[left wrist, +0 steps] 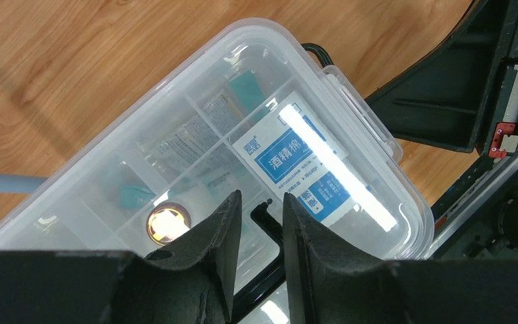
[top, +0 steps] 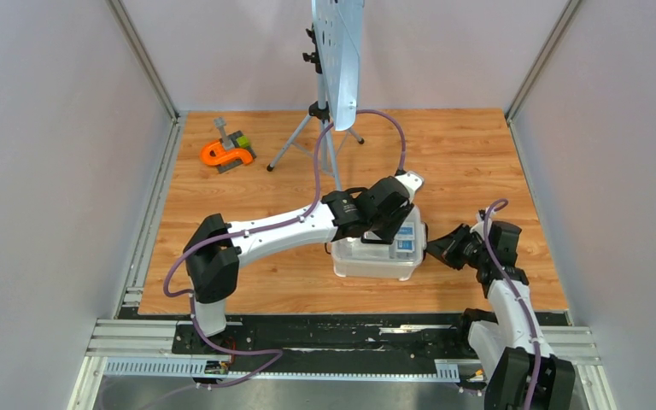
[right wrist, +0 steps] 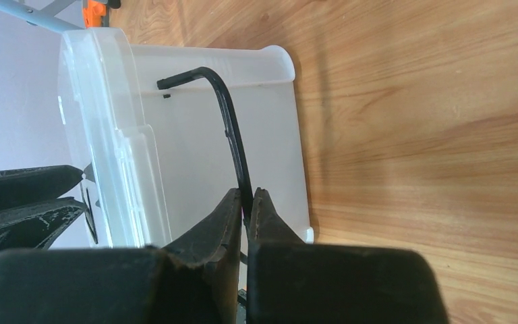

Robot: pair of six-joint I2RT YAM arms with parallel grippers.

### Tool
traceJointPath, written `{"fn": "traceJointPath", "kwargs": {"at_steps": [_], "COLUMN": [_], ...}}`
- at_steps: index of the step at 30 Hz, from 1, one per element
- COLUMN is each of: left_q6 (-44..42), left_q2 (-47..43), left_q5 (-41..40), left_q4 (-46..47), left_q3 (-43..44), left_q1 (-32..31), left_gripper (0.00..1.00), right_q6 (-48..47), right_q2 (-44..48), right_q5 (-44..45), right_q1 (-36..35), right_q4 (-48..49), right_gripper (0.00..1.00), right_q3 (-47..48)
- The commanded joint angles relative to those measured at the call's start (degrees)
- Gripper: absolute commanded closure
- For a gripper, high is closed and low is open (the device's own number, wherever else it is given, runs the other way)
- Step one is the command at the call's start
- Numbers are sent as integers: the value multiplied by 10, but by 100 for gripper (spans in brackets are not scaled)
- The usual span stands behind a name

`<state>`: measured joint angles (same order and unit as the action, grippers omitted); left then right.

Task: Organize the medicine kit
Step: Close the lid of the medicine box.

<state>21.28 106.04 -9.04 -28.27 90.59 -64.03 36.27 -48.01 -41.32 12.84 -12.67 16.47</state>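
The medicine kit, a white tub (top: 374,265) with its clear lid (left wrist: 141,135) on top, stands on the wooden table. Through the lid I see a divided tray with a blue-and-white packet (left wrist: 303,162) and teal packets. My left gripper (left wrist: 262,196) hangs just over the lid, open, its fingers straddling the thin black handle (left wrist: 263,214) without pinching it. My right gripper (right wrist: 247,192) is at the tub's right side wall (right wrist: 195,135), shut on the black wire clip (right wrist: 226,108). In the top view the left gripper (top: 390,224) covers part of the lid, and the right gripper (top: 434,248) touches the tub's right end.
An orange-and-grey tool (top: 226,154) lies at the far left of the table. A tripod stand (top: 333,111) with a tilted panel rises behind the tub. Side walls close in the table on the left and right.
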Motion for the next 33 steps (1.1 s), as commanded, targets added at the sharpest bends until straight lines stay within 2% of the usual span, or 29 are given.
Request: {"fn": "traceJointPath", "kwargs": {"at_steps": [1, 9, 23, 33], "left_q6": [1, 2, 4, 5], "left_q2": [34, 40, 55, 63], "left_q5": [33, 40, 57, 61], "left_q4": [-43, -38, -21, -11], "left_q3": [-4, -7, -24, -37], "left_q1": [-7, -7, -7, -7], "left_gripper": [63, 64, 64, 64], "right_q6": [-15, -51, -58, -76], "right_q2": [5, 29, 60, 45], "right_q5": [40, 31, -6, -3], "right_q1": [3, 2, 3, 3], "right_q4": [-20, -72, -118, -154], "right_gripper": [100, 100, 100, 100], "right_q3": [39, 75, 126, 159]}}
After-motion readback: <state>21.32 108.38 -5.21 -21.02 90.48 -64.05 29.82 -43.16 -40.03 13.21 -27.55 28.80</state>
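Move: The right hand already pinches the black wire latch on the box's right end; the lid's clip lip, where the wire is taken, lies about 6 cm above this hand, 1 cm forward and 1 cm left, with the lid handle some 12 cm left, 1 cm forward and 7 cm up. From the left hand, at the lid top, that lip is about 8 cm right, level fore and aft, 2 cm down; the alcohol-pad packet is 4 cm right, 1 cm forward and 3 cm down, and the handle's middle 3 cm left and 1 cm down. Keeping its shut pinch on the wire latch, the right hand draws it about 6 cm almost straight up the box's end wall to the lid's clip lip, slowly at first and faster towards the end, tilting only slightly. Meanwhile the left hand, its fingers staying partly open and its tips seeming to rest on the lid, slides some 3 cm right at constant height, from beside the handle over the alcohol-pad packet towards the latch end, tilting about 5 degrees. ##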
